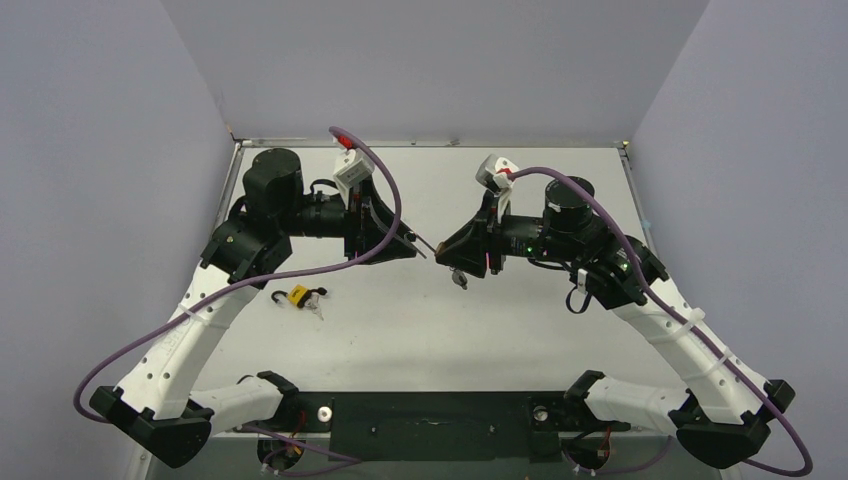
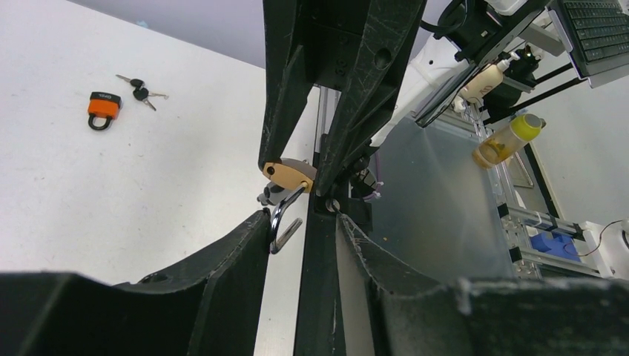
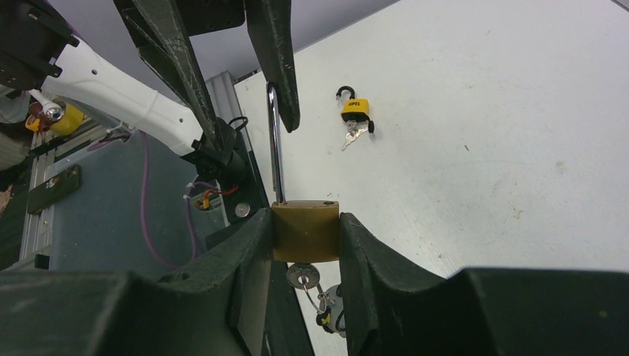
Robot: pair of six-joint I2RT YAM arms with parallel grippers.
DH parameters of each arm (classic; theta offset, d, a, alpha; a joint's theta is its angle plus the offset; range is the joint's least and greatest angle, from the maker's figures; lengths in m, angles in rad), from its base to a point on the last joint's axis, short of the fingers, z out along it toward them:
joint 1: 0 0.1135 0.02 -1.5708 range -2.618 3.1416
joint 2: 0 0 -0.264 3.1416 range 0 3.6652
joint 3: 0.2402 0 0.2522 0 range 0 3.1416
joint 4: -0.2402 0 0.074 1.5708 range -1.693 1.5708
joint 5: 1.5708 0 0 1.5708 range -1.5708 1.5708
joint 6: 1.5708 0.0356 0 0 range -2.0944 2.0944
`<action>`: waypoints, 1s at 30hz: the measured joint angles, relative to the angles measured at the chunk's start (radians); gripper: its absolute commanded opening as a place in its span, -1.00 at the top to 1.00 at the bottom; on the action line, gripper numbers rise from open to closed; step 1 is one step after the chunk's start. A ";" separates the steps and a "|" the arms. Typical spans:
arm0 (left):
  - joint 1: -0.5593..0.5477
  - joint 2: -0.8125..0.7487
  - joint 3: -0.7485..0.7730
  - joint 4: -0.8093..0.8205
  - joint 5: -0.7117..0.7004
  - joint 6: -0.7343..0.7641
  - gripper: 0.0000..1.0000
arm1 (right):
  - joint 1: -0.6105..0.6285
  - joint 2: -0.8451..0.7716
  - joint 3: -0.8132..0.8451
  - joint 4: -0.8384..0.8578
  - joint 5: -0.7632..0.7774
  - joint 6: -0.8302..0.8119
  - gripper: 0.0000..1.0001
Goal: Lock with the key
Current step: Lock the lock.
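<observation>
My right gripper [image 3: 305, 222] is shut on the body of a brass padlock [image 3: 305, 236] and holds it above the table's middle. Its steel shackle [image 3: 276, 148] stands open and points at my left gripper [image 1: 418, 248]. A key [image 3: 303, 277] sits in the keyhole, and a ring with a spare key [image 3: 330, 315] hangs below it. In the left wrist view the left gripper [image 2: 303, 215] is open; the shackle's hook [image 2: 280, 221] rests against the tip of one of its fingers [image 2: 245, 245]. The padlock body [image 2: 289, 174] shows beyond it. In the top view the right gripper [image 1: 450, 256] meets the left one.
A second, orange-yellow padlock [image 1: 298, 295] with its shackle open and keys [image 1: 317, 303] lies on the table front left of the grippers; it also shows in the right wrist view [image 3: 355, 110]. Walls enclose the table's back and sides.
</observation>
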 measured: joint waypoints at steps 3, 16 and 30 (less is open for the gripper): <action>-0.003 0.000 0.000 0.007 -0.004 -0.006 0.45 | 0.001 0.005 0.001 -0.005 0.009 -0.005 1.00; -0.007 0.002 -0.011 0.013 -0.051 -0.029 1.00 | 0.004 0.006 0.011 -0.031 0.024 -0.028 0.90; -0.023 0.003 -0.002 0.064 -0.321 -0.260 1.00 | 0.015 -0.081 -0.046 0.086 0.257 -0.036 -0.63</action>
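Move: Between the left hand's open fingers stands the lock's long shackle, its middle some 2 cm to the right of that hand and about level. The gold lock body lies about 5 cm to the left hand's right, level and neither ahead nor back, already gripped at the right hand's point, so the shackle's middle is some 3 cm to the right hand's left. The keys hang about 3 cm back, 2 cm right and 3 cm below the right hand. Closing on the bend of the shackle while the right hand holds the lock body nearly still, the left fingers pinch it shut, then the hand carries it about 4.5 cm forward, turning some 20 degrees counter-clockwise. The right fingers then spread wide and let go of the body; that hand travels about 3 cm forward, then right and up, turning clockwise. ##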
